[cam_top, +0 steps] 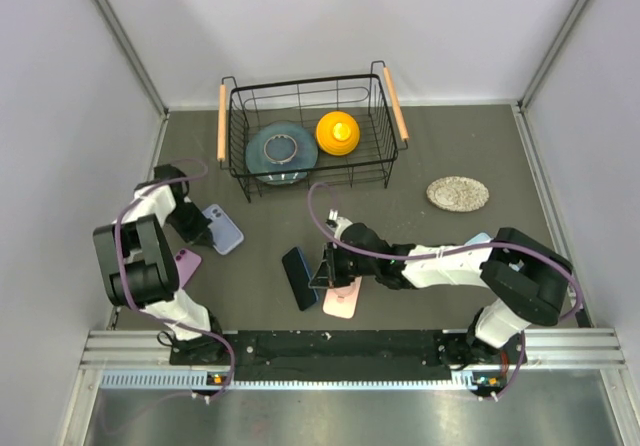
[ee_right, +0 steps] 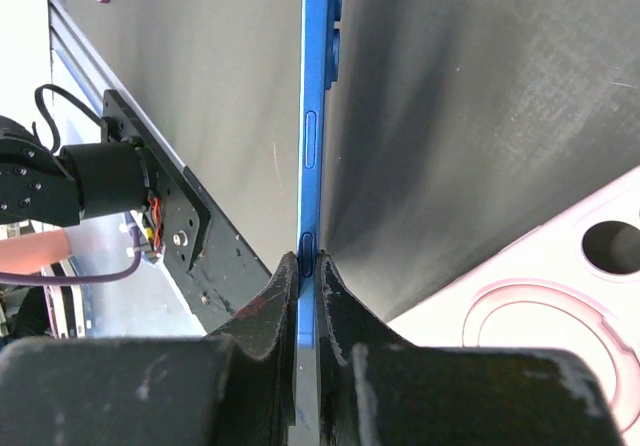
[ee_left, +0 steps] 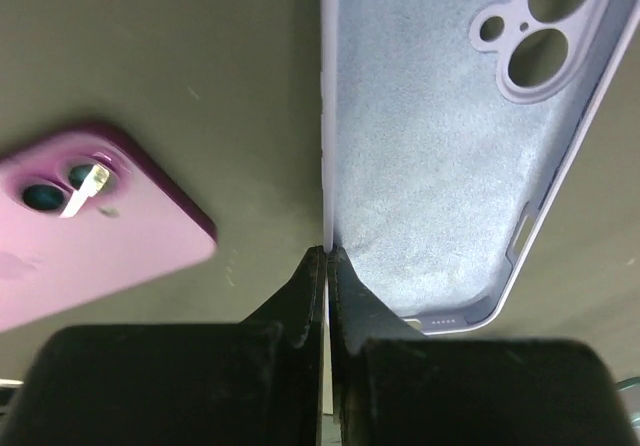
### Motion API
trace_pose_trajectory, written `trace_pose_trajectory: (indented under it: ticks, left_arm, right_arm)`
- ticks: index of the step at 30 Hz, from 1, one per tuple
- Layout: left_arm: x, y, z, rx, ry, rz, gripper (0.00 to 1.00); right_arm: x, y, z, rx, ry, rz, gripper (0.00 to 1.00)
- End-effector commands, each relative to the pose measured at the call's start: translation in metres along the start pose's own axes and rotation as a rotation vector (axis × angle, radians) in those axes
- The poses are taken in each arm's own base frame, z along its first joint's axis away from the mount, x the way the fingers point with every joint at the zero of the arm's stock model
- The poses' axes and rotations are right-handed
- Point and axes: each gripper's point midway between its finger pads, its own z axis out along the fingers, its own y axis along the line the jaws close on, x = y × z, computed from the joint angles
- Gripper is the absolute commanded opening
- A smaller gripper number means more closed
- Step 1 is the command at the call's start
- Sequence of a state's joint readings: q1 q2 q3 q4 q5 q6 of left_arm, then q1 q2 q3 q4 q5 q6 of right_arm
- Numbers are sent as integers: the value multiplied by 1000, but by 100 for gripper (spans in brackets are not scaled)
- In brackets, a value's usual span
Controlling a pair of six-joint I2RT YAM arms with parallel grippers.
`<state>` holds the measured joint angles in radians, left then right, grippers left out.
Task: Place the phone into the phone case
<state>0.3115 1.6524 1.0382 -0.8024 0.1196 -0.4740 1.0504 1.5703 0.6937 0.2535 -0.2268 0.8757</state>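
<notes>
My right gripper (cam_top: 326, 266) is shut on a blue phone (cam_top: 298, 278) and holds it on its long edge, tilted, at the table's front middle. In the right wrist view the phone (ee_right: 312, 116) runs edge-on between the fingers. A pale pink phone case (cam_top: 343, 298) lies flat just right of it and shows in the right wrist view (ee_right: 540, 306). My left gripper (cam_top: 197, 226) is shut on the side wall of a lavender phone case (cam_top: 224, 229) lying inside up (ee_left: 440, 146). A pink phone (ee_left: 90, 226) with a magenta frame lies to its left.
A black wire basket (cam_top: 380, 101) at the back holds a blue-grey plate (cam_top: 258, 161) and a yellow object (cam_top: 338, 132). A speckled oval dish (cam_top: 458, 193) lies at the right. The pink phone (cam_top: 186, 263) lies beside the left arm.
</notes>
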Motion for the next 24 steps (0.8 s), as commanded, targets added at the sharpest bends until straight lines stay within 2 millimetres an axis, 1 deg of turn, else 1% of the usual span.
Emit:
trace_pose_trajectory:
  ticks: [1,2,3,4,5,6,7,8,10,11,12,13,14,16,17,18,20,21,24]
  left_arm:
    - [42,-11,-5,25,31,36,0]
    - [53,-15,-3,26,40,50,0]
    - [58,-18,-4,39,28,60,0]
    - [71,-13,1,25,48,65,0]
    - [81,-18,3,27,52,86,0]
    - [87,-19,4,31,47,100,0]
    - [97,-15,9,17,60,112,0]
    - [106,-17,11,13,68,140,0]
    - [117,-14,17,16,78,150,0]
    - [128,-19,19,30,94,187,0]
    - [134,-20,19,40,96,195,0]
    - [141,-16,23,34,105,203,0]
    - [146,-17,23,36,102,216,0]
    - [148,-18,22,31,72,242,0]
    - [152,-21,20,34,62,273,0]
    - [151,-24,18,39,44,287,0]
    - [157,-27,17,51,47,310,0]
    - [160,-28,16,64,48,319,0]
    - [174,-37,12,123,54,370,0]
  right_arm:
    - [-18,18,-10,-50,-72,-5,0]
    - [-16,17,-11,-48,-70,1,0]
    - [-16,16,-12,-48,-70,1,0]
    - [-16,17,-13,-52,-73,1,0]
    - [-15,17,-15,-52,-73,3,0]
    - [-16,17,-16,-53,-77,5,0]
    - [-16,16,-18,-45,-79,7,0]
    - [-18,18,-22,-52,-90,5,0]
    - [-22,20,-27,-49,-108,4,0]
    - [-24,22,-32,-49,-117,-2,0]
    - [-25,23,-34,-49,-123,-1,0]
    - [-26,24,-36,-48,-128,0,0]
    - [-28,27,-41,-52,-135,-5,0]
    - [-31,30,-45,-55,-144,-6,0]
    - [-31,30,-47,-51,-144,-1,0]
    - [-32,33,-51,-57,-149,2,0]
    - [-33,32,-55,-50,-160,24,0]
    - [-37,39,-61,-77,-181,26,0]
    - [-42,47,-71,-109,-213,38,0]
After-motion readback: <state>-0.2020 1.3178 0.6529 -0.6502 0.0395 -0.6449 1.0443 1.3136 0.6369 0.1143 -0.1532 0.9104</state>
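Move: The left hand already pinches the light purple case by its near-left long edge; the blue-edged phone it is heading for is about 22 cm to its right and 10 cm back, at roughly the same height. The pink phone lies some 6 cm left, 6 cm back and 3 cm down from the left hand. From the right hand, which holds the phone, the light purple case is about 24 cm left and 14 cm ahead, and slightly lower; the pink case lies 6 cm right, level with it fore-and-aft, and 5 cm below. Rightward about 12 cm and back some 7 cm, the left hand keeps its pinch and carries the light purple case towards the phone, sinking 2 cm to table height early on and turning it nearly 20 degrees clockwise. The right hand, still gripping the phone by its right edge, eases about 3 cm right, then lifts some 4 cm. ##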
